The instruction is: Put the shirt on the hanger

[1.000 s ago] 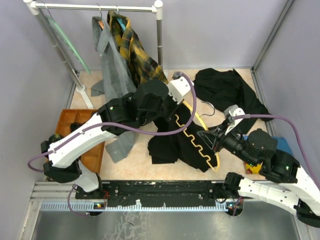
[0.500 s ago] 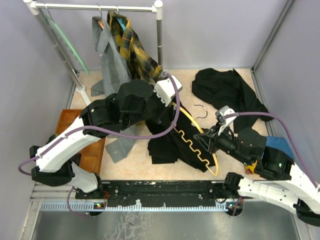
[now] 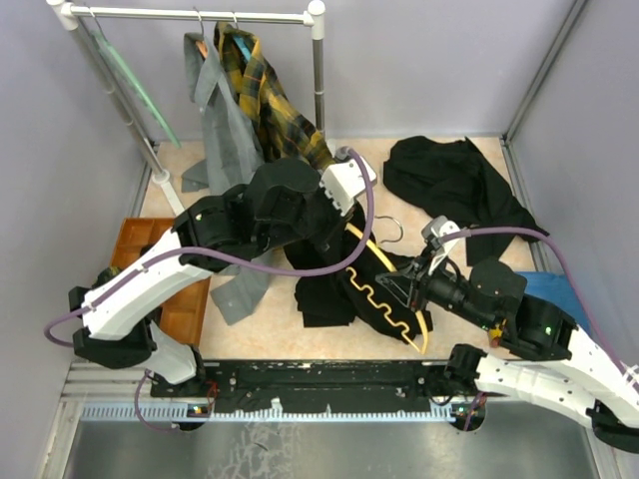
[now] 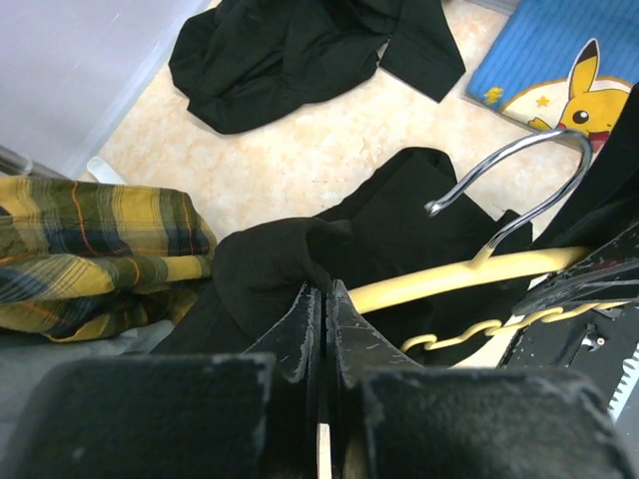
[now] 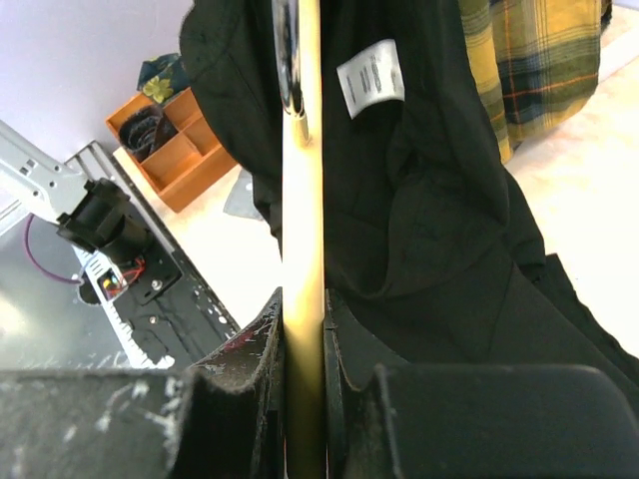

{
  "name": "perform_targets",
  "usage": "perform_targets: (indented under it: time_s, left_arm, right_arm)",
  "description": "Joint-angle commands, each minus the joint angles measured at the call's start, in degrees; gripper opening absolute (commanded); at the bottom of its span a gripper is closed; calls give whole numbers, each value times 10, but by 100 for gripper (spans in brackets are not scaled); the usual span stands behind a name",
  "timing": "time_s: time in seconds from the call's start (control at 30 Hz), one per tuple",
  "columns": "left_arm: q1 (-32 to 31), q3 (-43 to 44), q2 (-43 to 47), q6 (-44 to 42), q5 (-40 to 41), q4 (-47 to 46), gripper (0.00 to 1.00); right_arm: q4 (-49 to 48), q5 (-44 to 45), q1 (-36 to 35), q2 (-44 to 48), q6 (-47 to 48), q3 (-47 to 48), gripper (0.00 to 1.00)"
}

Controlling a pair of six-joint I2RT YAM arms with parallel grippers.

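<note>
The black shirt hangs from my left gripper between my two arms, with its white label showing inside the collar. My left gripper is shut on a fold of its fabric, jaws pressed together. The yellow hanger lies slanted across the shirt, its silver hook pointing away from me. My right gripper is shut on the hanger's bar, which runs straight up between its fingers. One end of the hanger sits just right of the left jaws.
A second black garment lies at the back right. A blue Pikachu cloth is under my right arm. The rack holds a grey shirt, a plaid shirt and a pale green hanger. An orange tray sits at the left.
The right gripper has carried the hanger left, toward the shirt; its hook shifted left and nearer. The left arm swung left and came back right, still pinching the fabric.
</note>
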State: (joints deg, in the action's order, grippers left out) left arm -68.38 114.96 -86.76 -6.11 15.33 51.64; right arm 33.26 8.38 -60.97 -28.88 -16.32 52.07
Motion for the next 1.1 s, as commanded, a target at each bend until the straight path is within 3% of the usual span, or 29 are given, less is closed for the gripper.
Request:
perform_targets:
  time_s: [0.0, 0.2, 0.4, 0.67, 1.0, 1.07]
  left_arm:
    - [-2, 31, -11, -7, -56, 0, 0]
    - [-6, 17, 1, -11, -130, 4, 0]
    - [-16, 10, 4, -11, -156, -1, 0]
    - [-43, 32, -11, -11, -140, 10, 0]
    - [-76, 50, -29, -21, -119, 28, 0]
    - [-78, 47, -25, -19, -103, 29, 10]
  right_arm:
    - [-105, -8, -2, -17, 1, 11, 0]
    - [-136, 58, -2, -21, 7, 10, 0]
    - [-164, 49, -2, -45, 19, 12, 0]
    - [-220, 49, 4, -53, 45, 0, 0]
    - [-380, 75, 9, 14, 63, -90, 0]
    - [-410, 77, 9, 36, 61, -111, 0]
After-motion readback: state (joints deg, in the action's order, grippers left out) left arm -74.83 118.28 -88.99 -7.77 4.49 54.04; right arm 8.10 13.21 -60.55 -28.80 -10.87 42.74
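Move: The black shirt's collar is pinched in the left hand, and the yellow hanger is gripped by the right. The hanger's hook stands about 8 cm right of the left hand, 2 cm back and roughly level with it. From the same hand, the plaid shirt hangs some 20 cm ahead and 12 cm left, while the black pile lies on the table 15 cm ahead, 26 cm right and 25 cm lower. From the right hand, the collar opening is about 8 cm ahead, 7 cm left and 3 cm up. The collar, still pinched in the left fingers, is drawn back about 7 cm and right some 4 cm along the hanger towards the hook and the right hand, the left wrist turning clockwise about 15 degrees. The right hand keeps its grip and feeds the hanger into the opening, forward and up about 3 cm each and slightly left, its fingertips tilting up. ##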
